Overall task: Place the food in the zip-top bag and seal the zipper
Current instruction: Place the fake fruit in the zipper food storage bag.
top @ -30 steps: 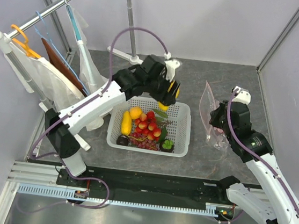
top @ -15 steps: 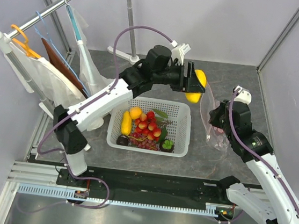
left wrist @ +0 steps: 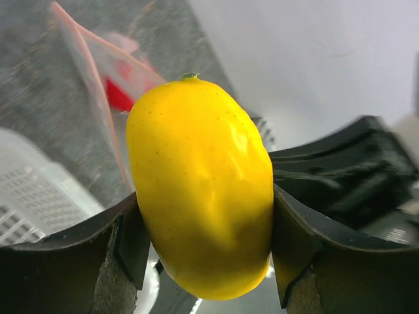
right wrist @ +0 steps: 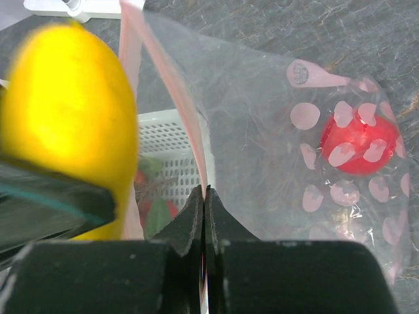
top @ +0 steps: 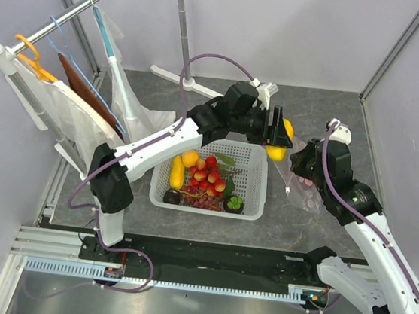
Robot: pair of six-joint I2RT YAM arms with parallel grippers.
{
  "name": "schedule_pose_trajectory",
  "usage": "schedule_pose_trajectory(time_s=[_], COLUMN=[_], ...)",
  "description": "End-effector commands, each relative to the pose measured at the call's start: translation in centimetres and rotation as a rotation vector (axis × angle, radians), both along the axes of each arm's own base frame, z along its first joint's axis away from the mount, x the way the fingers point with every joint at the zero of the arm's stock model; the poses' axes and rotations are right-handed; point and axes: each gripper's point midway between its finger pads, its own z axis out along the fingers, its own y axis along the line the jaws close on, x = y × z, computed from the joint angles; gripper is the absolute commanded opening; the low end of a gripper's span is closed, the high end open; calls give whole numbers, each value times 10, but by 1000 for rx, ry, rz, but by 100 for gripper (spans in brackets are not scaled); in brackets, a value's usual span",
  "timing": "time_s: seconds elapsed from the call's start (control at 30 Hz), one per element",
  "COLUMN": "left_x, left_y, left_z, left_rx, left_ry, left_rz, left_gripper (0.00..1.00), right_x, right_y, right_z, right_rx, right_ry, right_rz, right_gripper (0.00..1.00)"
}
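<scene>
My left gripper is shut on a yellow mango and holds it in the air just past the basket's far right corner, right beside the zip-top bag's mouth. My right gripper is shut on the pink zipper, holding the clear dotted zip-top bag up. A red pomegranate lies inside the bag. The remaining food sits in the white mesh basket: a second mango, an orange, red-yellow fruits, grapes and mangosteens.
A clothes rail with hangers and hanging plastic covers fills the left side. A white stand base lies at the back. Enclosure walls close in at the back and right. Green leaves lie among the fruit.
My left arm has carried the mango from over the basket's far edge rightward to the bag's mouth. The right arm has stayed nearly put, but the bag's mouth edge has shifted.
</scene>
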Motion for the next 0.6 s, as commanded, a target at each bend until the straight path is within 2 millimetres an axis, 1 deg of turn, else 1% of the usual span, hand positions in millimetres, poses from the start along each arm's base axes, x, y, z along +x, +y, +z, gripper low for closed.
schedule_pose_trajectory(time_s=[0.0,0.13,0.2,0.27,0.33,0.37,0.4,0.43,0.47,0.5,0.53,0.57], left_x=[3,-1,1,-2,-7,-9,-9,-11,-12,-10,-9,-7], left_y=[19,25,28,28,24,24,21,20,19,18,17,16], left_z=[-41,-60,-65,-66,-62,-62,-57,-57,-56,-52,-55,-54], left_rx=[171,233,261,272,274,285,281,289,289,281,286,287], left_ry=[-23,-8,-23,-31,-58,-64,-84,-86,-84,-87,-86,-88], left_rz=[36,30,40,28,-2,-5,-12,-13,-11,-6,-7,-2], left_gripper=[45,43,44,45,45,47,48,49,54,55,57,62], right_x=[7,8,8,9,10,11,11,11,11,11,10,9], right_y=[1,4,4,5,5,6,7,7,11,12,14,17], right_z=[32,34,37,40,44,45,45,45,45,45,45,44], right_rx=[49,63,64,65,68,71,75,80,86,94,102,109], right_ry=[-80,-85,-92,-103,-118,-123,-124,-124,-122,-123,-122,-120], right_rz=[-18,-8,-6,-3,1,3,6,8,23,27,35,50], right_gripper=[0,0,0,0,0,0,0,0,0,0,0,0])
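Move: The left hand already holds the yellow fruit above the bag's open mouth, whose middle lies roughly 9 cm below, 3 cm to the right and 1 cm back. The red fruit in the bag is about 12 cm right, level ahead and 18 cm below; the basket's middle is some 20 cm left, 4 cm back, 22 cm below. From the right fingers, shut on the rim, the mouth's middle is about 3 cm ahead, 2 cm left and 4 cm below. Keeping its grip on the yellow fruit, the left hand lowers it some 6 cm to the bag's mouth, easing about 2.5 cm left, then slightly back, while its right-pointing fingers tip down about 15 degrees. The right hand still pinches the rim and lifts it by only about a centimetre. ##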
